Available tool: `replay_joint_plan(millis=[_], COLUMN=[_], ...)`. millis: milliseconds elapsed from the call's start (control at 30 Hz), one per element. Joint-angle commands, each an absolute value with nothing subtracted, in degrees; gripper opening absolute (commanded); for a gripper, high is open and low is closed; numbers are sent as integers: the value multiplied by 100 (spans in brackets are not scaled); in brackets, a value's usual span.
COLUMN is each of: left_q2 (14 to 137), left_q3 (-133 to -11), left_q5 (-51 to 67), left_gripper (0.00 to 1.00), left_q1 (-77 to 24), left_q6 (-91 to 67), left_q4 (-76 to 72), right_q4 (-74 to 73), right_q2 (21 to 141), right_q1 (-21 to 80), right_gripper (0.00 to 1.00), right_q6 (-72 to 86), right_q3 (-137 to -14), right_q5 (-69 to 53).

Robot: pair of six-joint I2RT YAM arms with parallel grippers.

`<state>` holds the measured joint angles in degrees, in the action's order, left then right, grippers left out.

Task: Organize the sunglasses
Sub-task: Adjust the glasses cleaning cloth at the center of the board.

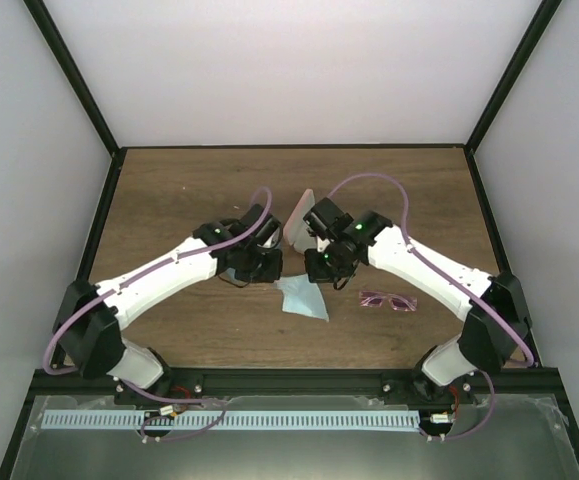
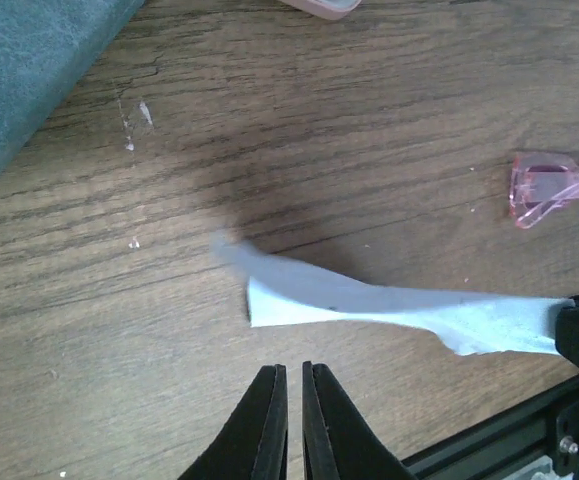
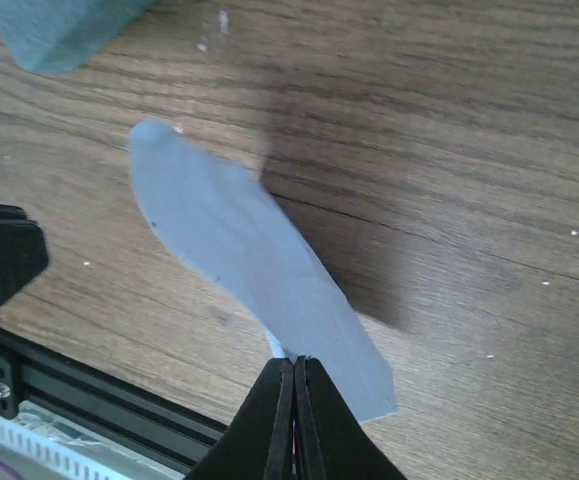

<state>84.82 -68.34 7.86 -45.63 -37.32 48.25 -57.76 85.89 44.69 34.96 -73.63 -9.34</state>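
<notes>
One pinkish-purple pair of sunglasses (image 1: pixel 389 300) lies on the wooden table to the right of both grippers, and the left wrist view shows it as sunglasses (image 2: pixel 559 190) at the right edge. My right gripper (image 3: pixel 294 360) is shut on a corner of a pale blue cloth (image 3: pixel 239 250), which is lifted and stretched. My left gripper (image 2: pixel 294 368) is shut with nothing between its fingers, just short of the cloth (image 2: pixel 369 300). From above, the cloth (image 1: pixel 302 298) hangs between the two grippers.
A blue-grey case (image 2: pixel 19 70) lies at the far left of the left wrist view. A pink case (image 1: pixel 299 220) stands between the two wrists. The black frame rail (image 3: pixel 99 400) runs along the table's near edge.
</notes>
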Motion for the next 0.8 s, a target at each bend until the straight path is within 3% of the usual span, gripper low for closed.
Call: replay_joint_plan(millis=[0, 233, 367, 433, 500, 633, 767], left_q2=[8846, 9515, 9556, 9584, 9635, 9771, 9829], left_q3=[-6917, -7286, -7142, -7064, -7052, -7127, -7109], left_q5=[724, 530, 443, 450, 479, 677, 991], left_gripper=[8, 10, 23, 38, 44, 52, 52], left_q1=[-4559, -4560, -4557, -4557, -4561, -4562, -4595], left_q6=[-3635, -3310, -3205, -3170, -3155, -3154, -3079], left_q4=[4670, 4508, 4349, 4234, 4143, 4013, 3904], right_q4=[-5587, -5261, -5117, -5111, -5147, -5088, -4931], right_q2=[8671, 9050, 9288, 9405, 9505, 9483, 9481], right_q1=[4241, 4058, 3955, 3902, 3864, 3706, 3567], right_gripper=[1, 1, 1, 1, 1, 1, 1], right_q6=[3437, 3255, 3235, 3242, 3251, 3276, 3270], right_q3=[-7121, -7046, -6861, -6747, -6631, -6302, -6140], right_q5=[-786, -671, -555, -427, -268, 82, 137])
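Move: The glasses cleaning cloth hangs from the right hand's shut fingers, its middle about 6 cm below them. Its place on the board is some 13 cm below and 2 cm right of that hand, straight out to the side; the sunglasses lie about 19 cm right, nearly level, and the pink case 15 cm ahead and 1 cm right. From the left hand the cloth's middle is about 6 cm right, 1 cm back and 5 cm below; the blue case lies 7 cm ahead, 7 cm left. The cloth is lowered and drawn out over the board by the right hand, which keeps its pinch on one corner while sinking about 11 cm, edging slightly forward, then swinging some 7 cm right towards the sunglasses and tilting its fingers nearly straight down. Holding nothing, the left hand drops about 5 cm, drifting forward and right, and opens its fingers about halfway. ##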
